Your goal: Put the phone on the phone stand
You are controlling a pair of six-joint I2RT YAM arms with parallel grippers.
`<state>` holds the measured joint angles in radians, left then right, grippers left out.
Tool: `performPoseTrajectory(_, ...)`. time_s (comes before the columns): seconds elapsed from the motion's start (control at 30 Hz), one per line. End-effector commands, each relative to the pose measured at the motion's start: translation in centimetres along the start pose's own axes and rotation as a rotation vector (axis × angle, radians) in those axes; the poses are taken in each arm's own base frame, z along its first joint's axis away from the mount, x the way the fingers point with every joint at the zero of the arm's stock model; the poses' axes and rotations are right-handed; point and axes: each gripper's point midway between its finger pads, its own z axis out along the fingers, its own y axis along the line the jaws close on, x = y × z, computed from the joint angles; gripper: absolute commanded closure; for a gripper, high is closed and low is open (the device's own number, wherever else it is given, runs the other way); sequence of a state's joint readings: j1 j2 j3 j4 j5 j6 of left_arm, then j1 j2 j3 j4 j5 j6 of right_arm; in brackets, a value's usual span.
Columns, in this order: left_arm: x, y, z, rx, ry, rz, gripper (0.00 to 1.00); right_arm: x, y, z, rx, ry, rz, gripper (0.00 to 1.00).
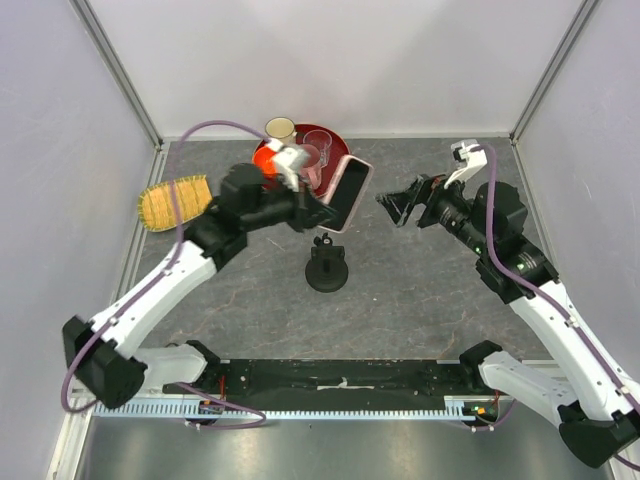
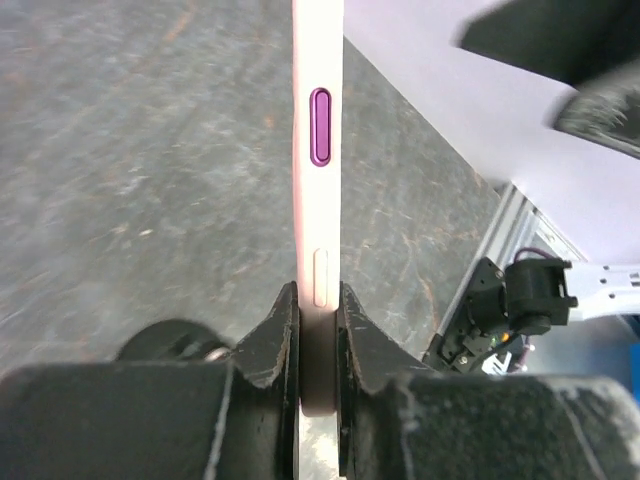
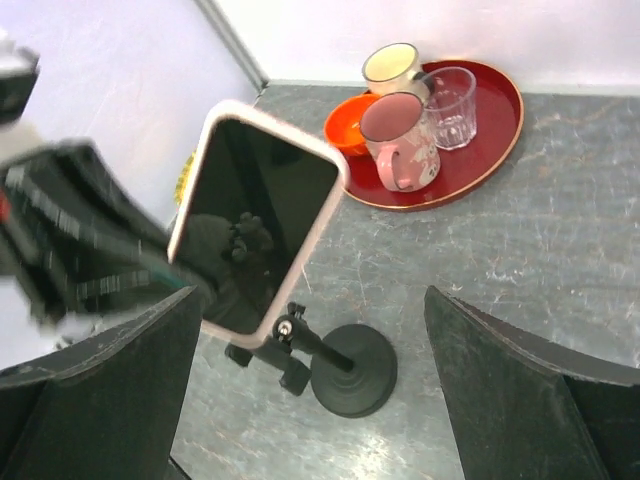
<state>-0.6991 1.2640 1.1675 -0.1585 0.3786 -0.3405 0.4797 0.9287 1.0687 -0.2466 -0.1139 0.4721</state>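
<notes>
The phone [image 1: 350, 192], with a black screen and pale pink case, is held up off the table by its lower end. My left gripper [image 1: 325, 212] is shut on it. The left wrist view shows the phone's pink edge [image 2: 318, 150] pinched between both fingers of the left gripper [image 2: 318, 295]. The black phone stand [image 1: 327, 268] rests on its disc base just in front of the phone. From the right wrist, the phone [image 3: 255, 230] overlaps the clamp of the stand [image 3: 345, 365]; I cannot tell if they touch. My right gripper [image 1: 395, 208] stands open to the phone's right, holding nothing.
A red tray [image 1: 340, 140] at the back holds a pink mug [image 3: 400, 140], a glass [image 3: 450, 92], a cream cup [image 3: 392, 65] and an orange bowl [image 3: 345, 122]. A yellow woven item [image 1: 175, 203] lies at the left wall. Walls enclose the table on three sides.
</notes>
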Motion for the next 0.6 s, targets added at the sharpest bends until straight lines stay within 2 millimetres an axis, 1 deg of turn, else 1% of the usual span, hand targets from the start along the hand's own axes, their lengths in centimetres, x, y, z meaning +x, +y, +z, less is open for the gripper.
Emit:
performPoseTrajectory(0.0,-2.6,-0.1,-5.8,0.121,-0.059,-0.002,0.98,0.0,2.9,-1.5,-0.189,0.048,-0.241,0.02)
performPoseTrajectory(0.03,-2.5,0.0,-6.3,0.138,-0.051,-0.007,0.98,1.2,4.2,-1.8,-0.292,0.097,-0.266,0.02)
performPoseTrajectory(0.07,-2.0,-1.0,-7.1,0.217,-0.023,-0.002,0.98,2.2,4.5,-1.5,-0.338,0.143,-0.289,0.02)
performPoseTrajectory(0.1,-2.0,-1.1,-7.9,0.244,-0.022,0.008,0.98,1.9,5.2,-1.6,-0.376,0.155,-0.325,0.02)
performPoseTrajectory(0.13,-1.7,-1.7,-8.3,0.293,-0.007,0.020,0.98,2.8,5.5,-1.9,-0.407,0.215,-0.316,0.02)
performPoseTrajectory(0.17,-0.9,-3.3,-9.1,0.407,0.026,0.060,0.98,3.3,5.6,-1.4,-0.423,0.253,-0.309,0.02)
performPoseTrajectory(0.2,-0.5,-3.9,-9.5,0.454,0.039,0.075,0.98,2.9,6.2,-1.6,-0.447,0.263,-0.308,0.02)
performPoseTrajectory(0.23,-0.2,-4.4,-9.9,0.497,0.050,0.086,0.98,3.0,6.7,-1.6,-0.477,0.277,-0.307,0.02)
performPoseTrajectory(0.27,0.5,-5.0,-10.3,0.545,0.067,0.081,0.98,3.3,7.6,-1.8,-0.543,0.303,-0.296,0.06)
performPoseTrajectory(0.3,0.1,-5.3,-10.4,0.567,0.041,0.113,0.98,3.1,8.1,-1.8,-0.569,0.305,-0.298,0.08)
performPoseTrajectory(0.33,0.1,-5.7,-10.8,0.586,0.030,0.126,0.98,3.1,8.2,-1.8,-0.576,0.312,-0.295,0.09)
performPoseTrajectory(0.37,0.8,-6.1,-11.1,0.619,0.043,0.109,0.98,3.2,8.0,-1.5,-0.572,0.324,-0.297,0.15)
performPoseTrajectory(0.4,0.5,-6.4,-11.3,0.641,0.024,0.144,0.98,3.0,7.8,-1.6,-0.563,0.334,-0.296,0.19)
performPoseTrajectory(0.47,0.8,-6.9,-11.8,0.676,0.031,0.151,0.98,3.3,7.3,-1.3,-0.558,0.360,-0.291,0.24)
performPoseTrajectory(0.53,0.8,-7.2,-12.0,0.685,0.031,0.161,0.98,3.1,8.0,-2.1,-0.622,0.368,-0.276,0.28)
performPoseTrajectory(0.57,0.9,-7.1,-11.9,0.687,0.031,0.162,0.98,2.9,8.7,-2.7,-0.669,0.371,-0.257,0.29)
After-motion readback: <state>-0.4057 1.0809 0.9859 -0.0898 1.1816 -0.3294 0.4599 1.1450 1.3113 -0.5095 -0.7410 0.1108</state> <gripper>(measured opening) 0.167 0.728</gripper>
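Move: The phone stand is about 5 cm ahead of my left hand, hardly 1 cm to its left and some 24 cm below; the pink mug stands about 28 cm beyond the stand and 6 cm to its left. From my open right hand, the phone still held by my left hand lies about 11 cm to the left, 3 cm ahead and 3 cm lower. The stand is some 16 cm left of my right hand, 3 cm ahead and 29 cm below. I keep the phone pinched in my left hand, swing it about 7 cm left, then draw it back some 9 cm while turning it clockwise about 30 degrees. My right hand follows back and left, turning counter-clockwise to face the phone's free end, and its fingers, wide open at first, begin to close around that end. ##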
